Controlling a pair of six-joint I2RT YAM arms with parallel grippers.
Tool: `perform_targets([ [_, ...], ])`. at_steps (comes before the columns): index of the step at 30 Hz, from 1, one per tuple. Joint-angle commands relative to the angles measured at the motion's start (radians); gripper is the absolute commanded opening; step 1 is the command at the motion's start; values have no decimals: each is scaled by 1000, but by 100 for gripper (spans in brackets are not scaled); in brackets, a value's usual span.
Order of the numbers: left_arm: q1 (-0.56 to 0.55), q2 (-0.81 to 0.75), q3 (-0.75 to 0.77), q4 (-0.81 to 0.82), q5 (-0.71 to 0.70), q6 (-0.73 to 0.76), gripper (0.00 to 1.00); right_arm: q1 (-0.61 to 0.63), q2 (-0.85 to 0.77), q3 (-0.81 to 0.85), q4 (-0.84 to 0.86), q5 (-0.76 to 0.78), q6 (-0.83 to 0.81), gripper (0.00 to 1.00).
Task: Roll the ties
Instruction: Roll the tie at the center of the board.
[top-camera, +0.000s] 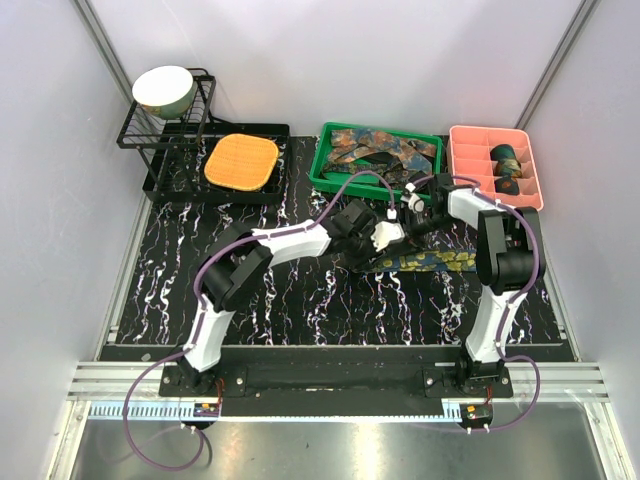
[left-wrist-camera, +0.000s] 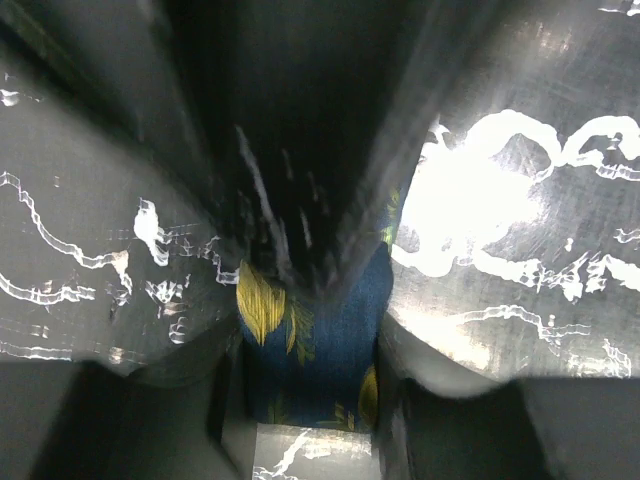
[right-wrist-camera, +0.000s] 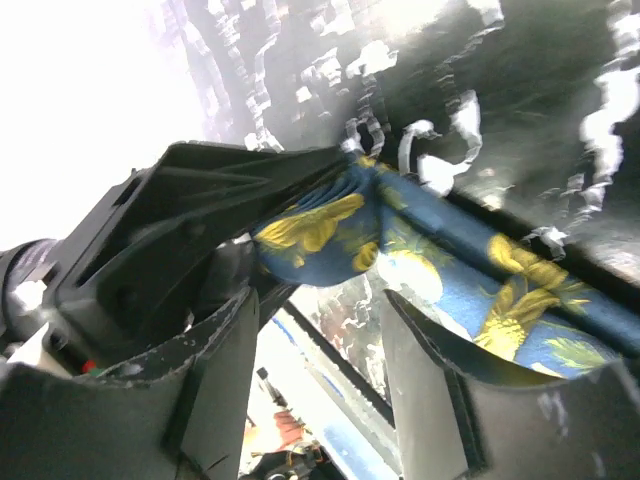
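Note:
A dark blue tie (top-camera: 440, 262) with gold leaves lies stretched across the black marbled mat, right of centre. My left gripper (top-camera: 385, 237) is at its left end. In the left wrist view the left gripper (left-wrist-camera: 308, 370) is shut on the tie (left-wrist-camera: 330, 300), and the cloth fills the gap between the fingers. My right gripper (top-camera: 412, 205) hovers just behind that end. In the right wrist view the right gripper (right-wrist-camera: 318, 300) stands open with nothing between its fingers. The folded tie end (right-wrist-camera: 310, 235) bulges just past the tips.
At the back, a green bin (top-camera: 322, 170) holds several loose ties, and a pink divided tray (top-camera: 470, 150) holds dark rolled ties. At the back left are an orange waffle pad (top-camera: 240, 161) and a black rack (top-camera: 150, 135) carrying a bowl (top-camera: 163, 89).

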Motion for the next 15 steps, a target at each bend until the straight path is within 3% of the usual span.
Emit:
perform_targets([
  [1,-25,104,-29,-340,-121,17,6,13,-83,-83,153,-135,54,57],
  [10,-48,124,-6,-388,-158,32,8,54,-54,-157,233,-64,95,49],
  [13,-47,133,-6,-383,-141,12,5,33,-82,-176,199,21,109,39],
  [15,-39,126,-19,-365,-133,-9,4,25,-70,-178,182,83,120,21],
])
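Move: The tie roll lies about 4 cm to the right hand's left, some 2 cm back and roughly 4 cm below its open fingers. The left hand already holds it right between its pads. The flat tail of the tie runs off to the right, its middle about 8 cm to the right of the right hand, 3 cm back and 5 cm below; the green bin stands some 20 cm ahead and 5 cm left of that hand. Back, leftward and down, the right hand comes in on the roll, about 2 cm each way and a little less in height, its fingers narrowing from half open to about a third to take the roll's edge. The left hand keeps its hold on the roll, draws it back about 1 cm and tips its fingers some 5 degrees nearer to straight down. ##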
